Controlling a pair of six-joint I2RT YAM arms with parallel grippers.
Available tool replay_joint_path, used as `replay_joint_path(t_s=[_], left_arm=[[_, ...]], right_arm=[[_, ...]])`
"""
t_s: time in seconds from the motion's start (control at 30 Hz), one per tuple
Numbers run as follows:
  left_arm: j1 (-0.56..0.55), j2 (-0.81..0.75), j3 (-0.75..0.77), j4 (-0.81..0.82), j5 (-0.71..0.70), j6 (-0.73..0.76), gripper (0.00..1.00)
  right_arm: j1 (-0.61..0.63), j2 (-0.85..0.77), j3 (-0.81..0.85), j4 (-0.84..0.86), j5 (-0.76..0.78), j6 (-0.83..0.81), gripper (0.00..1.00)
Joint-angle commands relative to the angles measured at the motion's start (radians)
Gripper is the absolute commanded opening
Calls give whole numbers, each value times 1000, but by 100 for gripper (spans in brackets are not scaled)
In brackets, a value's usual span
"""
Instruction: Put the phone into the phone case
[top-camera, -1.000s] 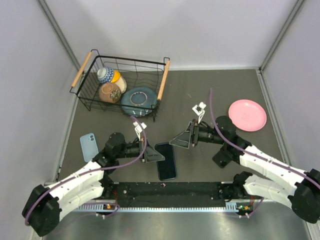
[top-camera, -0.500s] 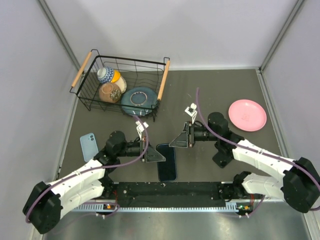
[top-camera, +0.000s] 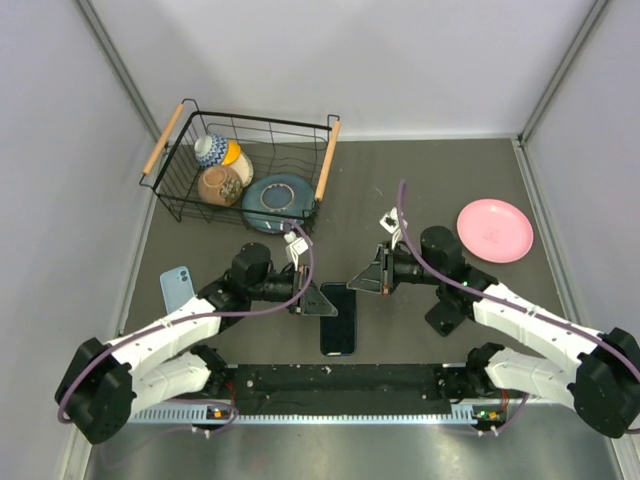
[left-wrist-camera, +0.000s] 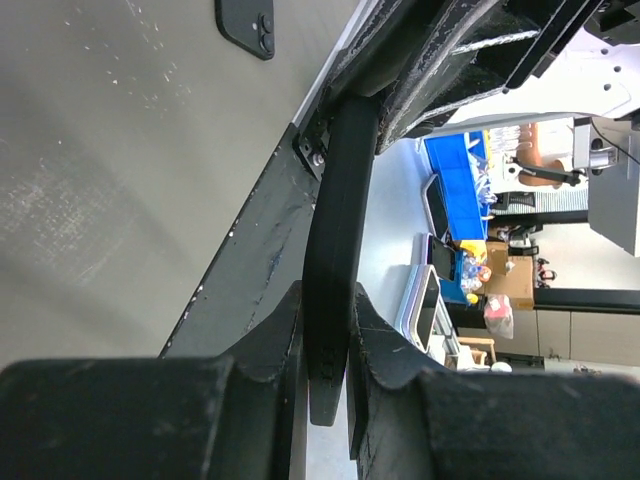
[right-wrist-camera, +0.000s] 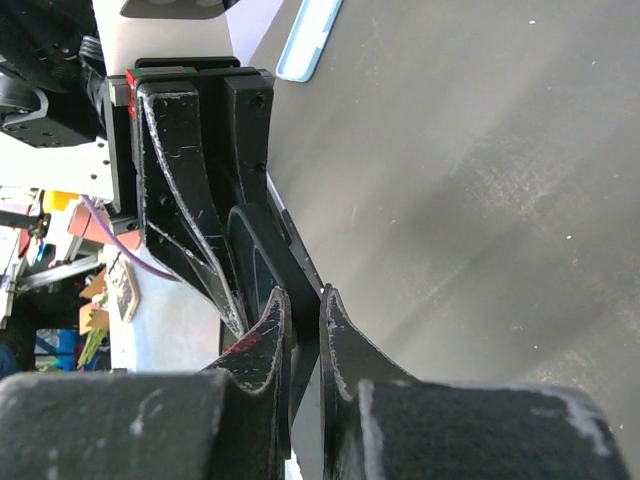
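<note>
The black phone case (top-camera: 338, 320) is held up in the air, and the phone's glossy dark face shows inside it. I cannot tell how deep the phone sits. My left gripper (top-camera: 322, 301) is shut on the case's upper left edge. In the left wrist view that edge is a thick matte band (left-wrist-camera: 335, 250) running between the jaws of that gripper (left-wrist-camera: 328, 300). My right gripper (top-camera: 372, 282) is shut on the upper right edge. In the right wrist view a thin black lip (right-wrist-camera: 300, 270) is pinched in its jaws (right-wrist-camera: 303, 305).
A light blue phone-sized slab (top-camera: 177, 290) lies at the left, also seen from the right wrist (right-wrist-camera: 308, 40). A black slab with two lenses (left-wrist-camera: 245, 25) lies beyond the left gripper. A wire basket (top-camera: 168, 138) of dishes stands back left, a pink plate (top-camera: 495, 230) at the right.
My right gripper came down and shut on the case's upper right edge. The left arm pushed right, still gripping, and the case moved slightly right.
</note>
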Motion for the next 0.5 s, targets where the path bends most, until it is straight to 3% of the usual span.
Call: replay_joint_path(t_s=[0.0,0.07,0.1,0.17,0.2,0.23,0.33,0.47], left_arm=[[4,22,32,-83,-188,5,0],[4,2,26,-54,-191,-2,0],[6,-10,14,-11,-158,-9,0],[7,-59,-42,128,-145,-63,0],[7,-76,-51,141,-150,-71,0],[7,-89,-54,136,-168,-68,0],[7,-130,-49,129,-193,-69,0],[7,-144,-37,141,-193,-72,0]], right_arm=[[23,-53,41,94,-83,33,6],[22,-56,11,130,-108,53,18],[23,-57,-5,148,-115,82,30],[23,-63,-57,212,-131,112,45],[22,-68,-75,232,-132,130,66],[23,-73,-97,260,-128,139,71],[23,-86,-173,300,-118,155,77],[23,-54,-242,445,-189,191,74]])
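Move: The phone and its phone case, already together in the air with the screen up, are pinched at the left edge by the left hand. Their middle is about 3 cm back and 2 cm right of it, level. From the right hand, shut at the far right corner, that middle is some 7 cm back and 3 cm left. On the table about 18 cm below, a black slab lies roughly 29 cm right of the right hand and 9 cm back. Right fingers open wide, backing about 4 cm along the phone's right edge; left keeps pinching, turning slightly counter-clockwise. ##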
